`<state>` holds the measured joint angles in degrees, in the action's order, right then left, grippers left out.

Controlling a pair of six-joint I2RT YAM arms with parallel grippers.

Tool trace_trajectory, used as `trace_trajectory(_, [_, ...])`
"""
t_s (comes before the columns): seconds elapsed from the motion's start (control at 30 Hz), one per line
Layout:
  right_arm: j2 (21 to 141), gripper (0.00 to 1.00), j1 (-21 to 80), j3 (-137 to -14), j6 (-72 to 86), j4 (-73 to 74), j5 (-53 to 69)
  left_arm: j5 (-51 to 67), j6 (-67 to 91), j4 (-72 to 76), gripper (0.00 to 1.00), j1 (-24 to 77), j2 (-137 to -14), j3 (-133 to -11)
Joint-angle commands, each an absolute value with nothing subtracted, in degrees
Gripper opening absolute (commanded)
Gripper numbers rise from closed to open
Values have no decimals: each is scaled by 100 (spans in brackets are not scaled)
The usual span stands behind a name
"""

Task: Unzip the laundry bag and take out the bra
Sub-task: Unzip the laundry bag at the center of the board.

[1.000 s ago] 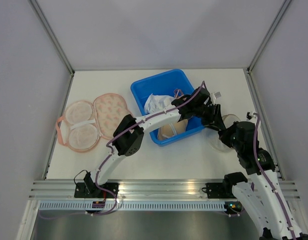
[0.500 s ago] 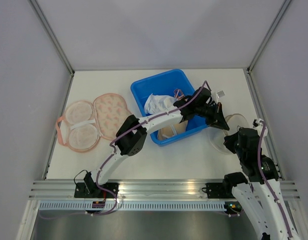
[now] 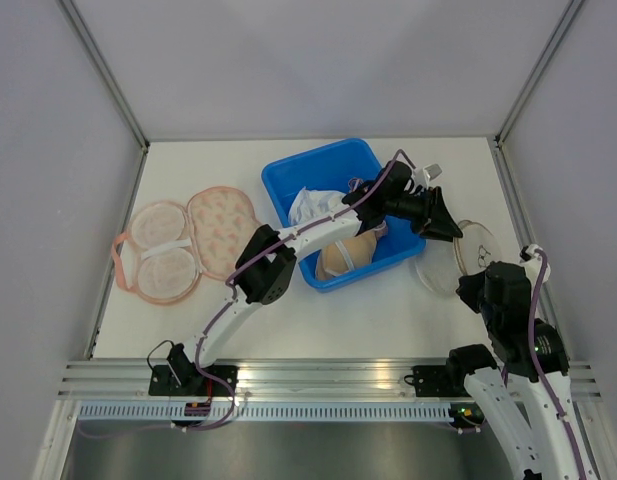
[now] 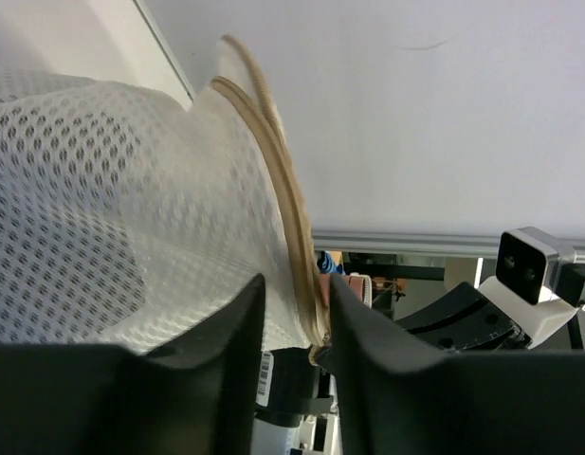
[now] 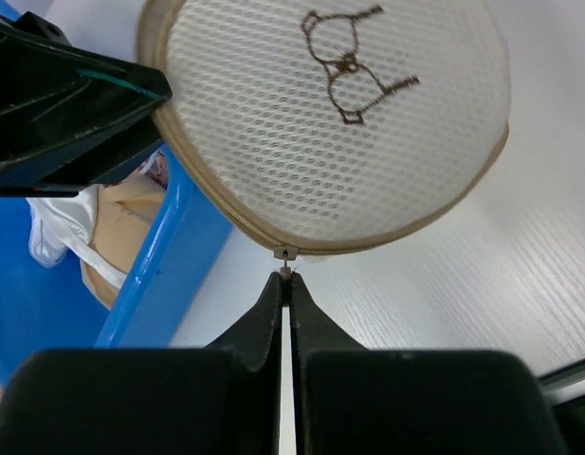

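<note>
The laundry bag (image 3: pixel 463 258) is a round white mesh pouch with beige trim, held up above the table right of the blue bin. My left gripper (image 3: pixel 443 225) reaches over the bin to the bag's rim. In the left wrist view the mesh (image 4: pixel 83 190) and trim fill the gap of the left gripper (image 4: pixel 294 284), which is partly open around the rim. My right gripper (image 5: pixel 285 277) is shut on the small metal zipper pull (image 5: pixel 285 254) at the near edge of the laundry bag (image 5: pixel 339 123). The zip looks closed there. The bra is hidden; nothing shows through the mesh.
A blue bin (image 3: pixel 288 180) holds a white cloth (image 3: pixel 313 208) and a beige item (image 3: pixel 343 260), with my left arm stretched across it. A pink two-cupped padded piece (image 3: pixel 183 245) lies at the table's left. Frame posts and walls bound the table.
The left gripper moved toward the far side, onto the bag's rim, and the bag shifted right. The right arm drew back toward the near right, still gripping the zipper pull.
</note>
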<state>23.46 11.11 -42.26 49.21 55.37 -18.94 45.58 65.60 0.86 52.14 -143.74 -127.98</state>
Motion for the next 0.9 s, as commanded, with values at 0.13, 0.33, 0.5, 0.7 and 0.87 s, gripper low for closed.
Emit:
trace_trajectory(0.13, [2373,0,1116,-4184,5062,5177,-1643,4035,5978,-771,59,5168,-13747,-12972])
trace_trajectory(0.33, [2776,0,1116,-4175,5019,4720,-1433,3087,5037,-1958,65,5150,-12887,-12650])
trace_trajectory(0.5, [2830,0,1116,-4105,4983,4430,-1336,2857,4738,-2223,65,5255,-12314,-11849])
trace_trajectory(0.7, [2795,0,1116,-4139,4913,4403,-1266,2970,4885,-2417,64,5528,-12445,-11733])
trace_trajectory(0.87, [2760,1,1116,-4140,4878,4368,-1195,3516,5062,-2408,63,5704,-13042,-12392])
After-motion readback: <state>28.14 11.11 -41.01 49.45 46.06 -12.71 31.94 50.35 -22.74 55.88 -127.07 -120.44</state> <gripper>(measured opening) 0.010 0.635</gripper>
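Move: The laundry bag's zipper pull, already pinched in the right fingertips about 1 cm ahead of that hand point, lies some 9 cm back from the left gripper, level sideways and roughly 2 cm lower. The bag's middle is about 3 cm back and 3 cm right of the left gripper, some 8 cm down. The blue box's middle is about 22 cm left of the left gripper, 10 cm ahead and 15 cm below. Open the left gripper, already parting beside the bag's rim, to about two-thirds and bring it clear: a touch forward, then some 6 cm left and up, then turn back, down and right towards the zipper pull, fingers tipping lower. Meanwhile keep the right fingers shut on the pull and carry it about 4 cm forward and left, towards the left gripper. ##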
